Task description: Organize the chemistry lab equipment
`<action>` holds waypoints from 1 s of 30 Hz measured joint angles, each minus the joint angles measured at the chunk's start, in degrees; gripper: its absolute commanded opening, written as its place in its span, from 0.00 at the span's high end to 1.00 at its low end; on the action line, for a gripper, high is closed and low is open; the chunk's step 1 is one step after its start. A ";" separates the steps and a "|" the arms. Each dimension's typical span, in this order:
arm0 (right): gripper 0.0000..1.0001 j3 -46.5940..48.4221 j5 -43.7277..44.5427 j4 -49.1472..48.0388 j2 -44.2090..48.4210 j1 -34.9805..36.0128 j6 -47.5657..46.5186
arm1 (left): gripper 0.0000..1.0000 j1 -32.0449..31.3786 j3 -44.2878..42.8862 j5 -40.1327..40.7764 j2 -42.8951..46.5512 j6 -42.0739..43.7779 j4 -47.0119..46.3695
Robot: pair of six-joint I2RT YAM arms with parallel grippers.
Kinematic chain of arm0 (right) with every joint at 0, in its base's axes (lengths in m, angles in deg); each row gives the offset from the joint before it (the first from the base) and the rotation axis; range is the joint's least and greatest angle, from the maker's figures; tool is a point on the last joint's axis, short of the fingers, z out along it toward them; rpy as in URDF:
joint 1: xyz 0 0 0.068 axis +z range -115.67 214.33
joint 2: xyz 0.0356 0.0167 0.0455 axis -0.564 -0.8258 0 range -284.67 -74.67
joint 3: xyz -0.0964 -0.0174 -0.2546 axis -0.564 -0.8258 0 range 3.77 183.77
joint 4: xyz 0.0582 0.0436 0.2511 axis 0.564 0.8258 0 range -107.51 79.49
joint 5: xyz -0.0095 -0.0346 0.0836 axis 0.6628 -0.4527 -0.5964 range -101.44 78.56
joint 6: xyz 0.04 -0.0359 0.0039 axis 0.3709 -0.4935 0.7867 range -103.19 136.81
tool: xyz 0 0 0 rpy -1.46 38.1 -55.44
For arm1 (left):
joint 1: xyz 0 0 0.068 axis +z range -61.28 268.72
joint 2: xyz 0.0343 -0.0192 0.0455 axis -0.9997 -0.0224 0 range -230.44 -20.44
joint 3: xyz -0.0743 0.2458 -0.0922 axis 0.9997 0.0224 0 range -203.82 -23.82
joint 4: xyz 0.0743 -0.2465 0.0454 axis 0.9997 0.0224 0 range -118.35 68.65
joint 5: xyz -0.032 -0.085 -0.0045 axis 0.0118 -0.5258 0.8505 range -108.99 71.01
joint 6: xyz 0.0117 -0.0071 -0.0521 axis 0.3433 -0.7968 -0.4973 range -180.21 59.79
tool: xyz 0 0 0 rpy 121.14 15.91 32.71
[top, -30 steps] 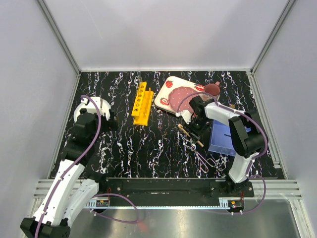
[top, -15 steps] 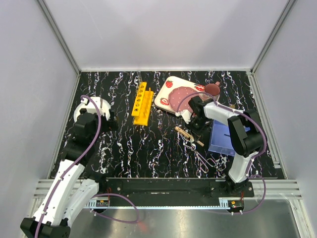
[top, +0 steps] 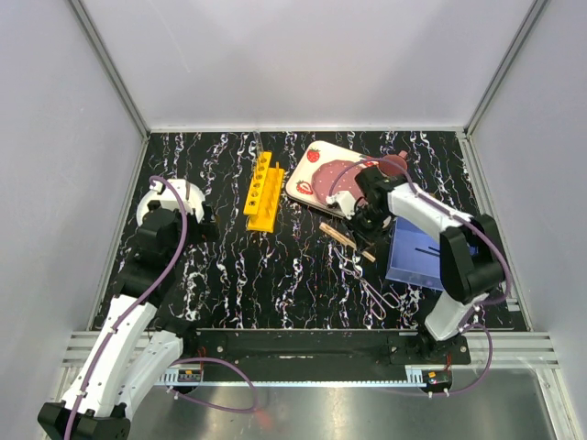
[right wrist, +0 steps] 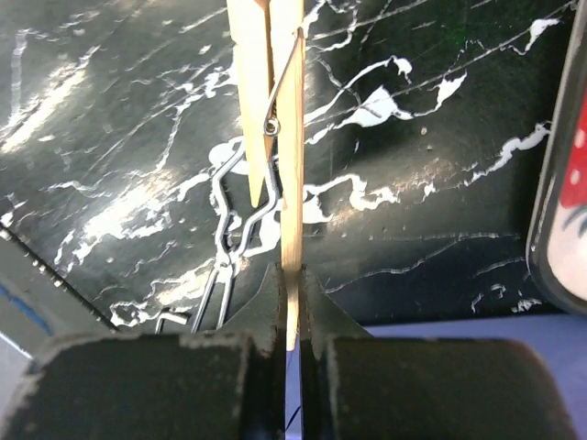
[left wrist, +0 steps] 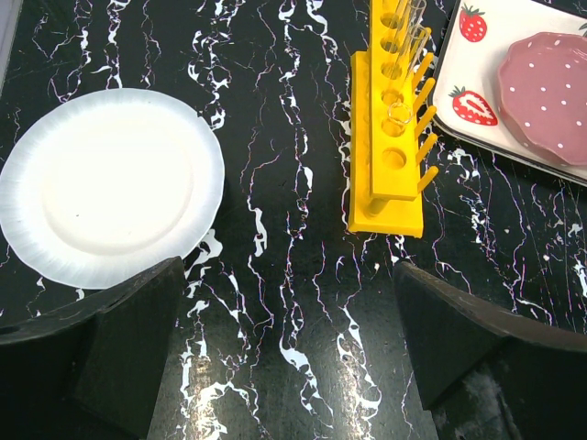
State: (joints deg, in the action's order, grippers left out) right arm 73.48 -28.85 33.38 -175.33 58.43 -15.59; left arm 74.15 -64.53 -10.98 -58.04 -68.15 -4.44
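Note:
My right gripper [right wrist: 292,293] is shut on one thin leg of the tan wooden clamp [right wrist: 289,137], which sticks out ahead of the jaws just above the marbled table. Seen from above, the clamp [top: 343,237] lies slantwise left of the right gripper [top: 367,222]. The silvery forceps [right wrist: 225,266] lie under and beside it, handles toward the near edge [top: 374,291]. The yellow holed rack [left wrist: 390,156] stands upright with clear glass tubes [left wrist: 409,32] in its far holes. My left gripper [left wrist: 284,348] hangs open over bare table, short of the rack.
A white plate [left wrist: 110,183] lies left of the rack. The strawberry-print tray [top: 316,158] with its pink dotted plate [left wrist: 550,101] sits behind the right gripper, the pink cup [top: 394,165] beside it. A blue flat tray [top: 415,257] lies to the right of the clamp.
My right gripper has shut on the wooden clamp and swung a little toward the back, shifting the clamp up and left. The left arm has not moved.

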 measured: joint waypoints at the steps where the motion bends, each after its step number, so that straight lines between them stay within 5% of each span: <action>1: 1.00 0.00 -0.74 0.52 1.31 -0.24 -0.66 | 0.01 0.00 0.00 0.00 0.00 0.00 0.00; 14: 0.96 -3.19 -15.06 7.52 24.15 -16.11 -10.43 | 0.01 0.00 0.00 -1.11 -0.50 -0.02 -0.09; 21: 0.97 -7.82 -13.53 9.20 34.73 -21.92 -14.82 | 0.01 0.00 0.07 -2.08 -1.57 -0.02 -0.37; 30: 1.00 -11.96 -7.02 11.41 35.67 -30.10 -21.94 | 0.01 0.00 0.07 -2.93 -1.55 -0.02 -0.46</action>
State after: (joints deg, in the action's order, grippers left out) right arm 61.53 -35.86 44.79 -139.66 28.33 -37.54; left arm 74.15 -64.46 -13.91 -59.59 -68.17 -4.90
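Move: The right hand has the wooden clamp shut in its fingers, about 5 cm above the table. The middle of the blue box lies some 14 cm to its right, about 2 cm nearer the base and 3 cm lower. The metal tongs lie about 8 cm back and level sideways; the strawberry tray's middle is some 13 cm ahead and 4 cm left. From the left hand, the box is about 48 cm right, 2 cm back and 21 cm down. Still pinching the wooden clamp near one end, the right hand carries it up off the tongs' side of the table and over to the right above the blue box. It first rises about 12 cm, sweeping right with a small drift back, then sinks a couple of centimetres while still going right, some 13 cm in all; the fingertips swing forward roughly 20 degrees. ##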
